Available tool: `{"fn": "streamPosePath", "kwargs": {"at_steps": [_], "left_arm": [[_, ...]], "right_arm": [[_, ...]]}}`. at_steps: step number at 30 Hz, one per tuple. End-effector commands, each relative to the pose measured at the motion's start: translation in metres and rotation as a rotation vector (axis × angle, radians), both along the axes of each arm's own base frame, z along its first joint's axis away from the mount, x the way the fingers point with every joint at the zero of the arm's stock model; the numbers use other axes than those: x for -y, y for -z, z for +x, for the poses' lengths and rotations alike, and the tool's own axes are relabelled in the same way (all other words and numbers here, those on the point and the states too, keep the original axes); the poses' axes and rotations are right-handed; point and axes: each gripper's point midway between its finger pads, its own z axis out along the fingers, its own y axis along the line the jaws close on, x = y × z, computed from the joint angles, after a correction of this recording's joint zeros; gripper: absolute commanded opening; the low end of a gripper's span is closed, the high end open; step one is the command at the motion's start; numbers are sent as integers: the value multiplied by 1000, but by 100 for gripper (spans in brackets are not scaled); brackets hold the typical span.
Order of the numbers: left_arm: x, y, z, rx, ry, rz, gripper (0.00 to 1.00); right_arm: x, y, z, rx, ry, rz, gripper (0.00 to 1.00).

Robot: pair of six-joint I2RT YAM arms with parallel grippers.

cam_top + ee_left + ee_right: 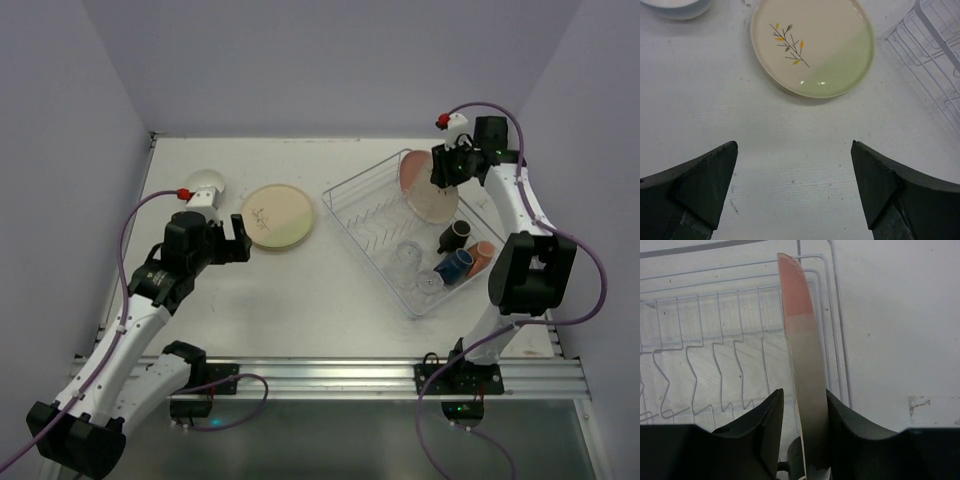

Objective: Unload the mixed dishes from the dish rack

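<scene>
The dish rack point(372, 215) sits at the right of the table. A cream plate with a pink half point(428, 190) stands on edge in its far end. My right gripper point(447, 168) straddles this plate's point(802, 340) rim. In the right wrist view its point(803, 397) right finger lies against the plate and a thin gap shows at the left finger. Two clear glasses point(408, 258), a dark cup point(455, 236), a blue cup point(453, 266) and a salmon cup point(481, 255) lie in the rack's near end. My left gripper point(235, 235) hangs open and empty over bare table.
A cream plate with a green half and a sprig mark point(815, 45) lies flat on the table just beyond my left gripper point(794, 155). A small white bowl point(205, 183) stands to its left. The rack's corner point(935, 60) shows at the right of the left wrist view.
</scene>
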Motion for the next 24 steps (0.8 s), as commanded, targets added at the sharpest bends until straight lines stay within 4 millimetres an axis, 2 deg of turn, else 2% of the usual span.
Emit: {"fn": "streamPosePath", "kwargs": {"at_steps": [1,6,9,13,16,17,20,24], "left_arm": [[4,-7,5,41,30,6,100],[5,-3,6,26,35,10,100],[4,-5,6,33,29,11,100],[3,-6,6,39,25,12,100],[2,-7,6,41,22,13,100],[2,-7,6,40,21,14,100],[1,-10,5,51,14,12,100],[-1,-11,5,54,3,17,100]], "right_arm": [[-14,-6,0,-7,-65,50,39],[-12,-9,1,22,-60,31,32],[-12,-17,2,56,-59,27,27],[-12,-27,2,87,-62,18,9],[-13,-43,2,145,-67,15,0],[-14,-53,0,174,-67,13,0],[-17,-66,-1,225,-81,13,0],[-15,-102,-6,343,-56,-15,0]]}}
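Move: The last plate, pink and cream, stands in the dish rack between the open right fingers; its middle is about 3 cm to their left, level fore and aft, and 7 cm below. Behind it, from that hand, the black mug sits some 15 cm back, 4 cm right and 12 cm down, the blue mug 24 cm back, 5 cm right and equally low. From the left hand, the plate lies roughly 58 cm right, 20 cm ahead, 7 cm lower. Close the right fingers onto the faces of the standing plate near its upper edge while easing the hand down about 1 cm and slightly left. Once the plate is pinched, keep the grip and start raising the hand about 2 cm, drawing it back some 1.5 cm. ##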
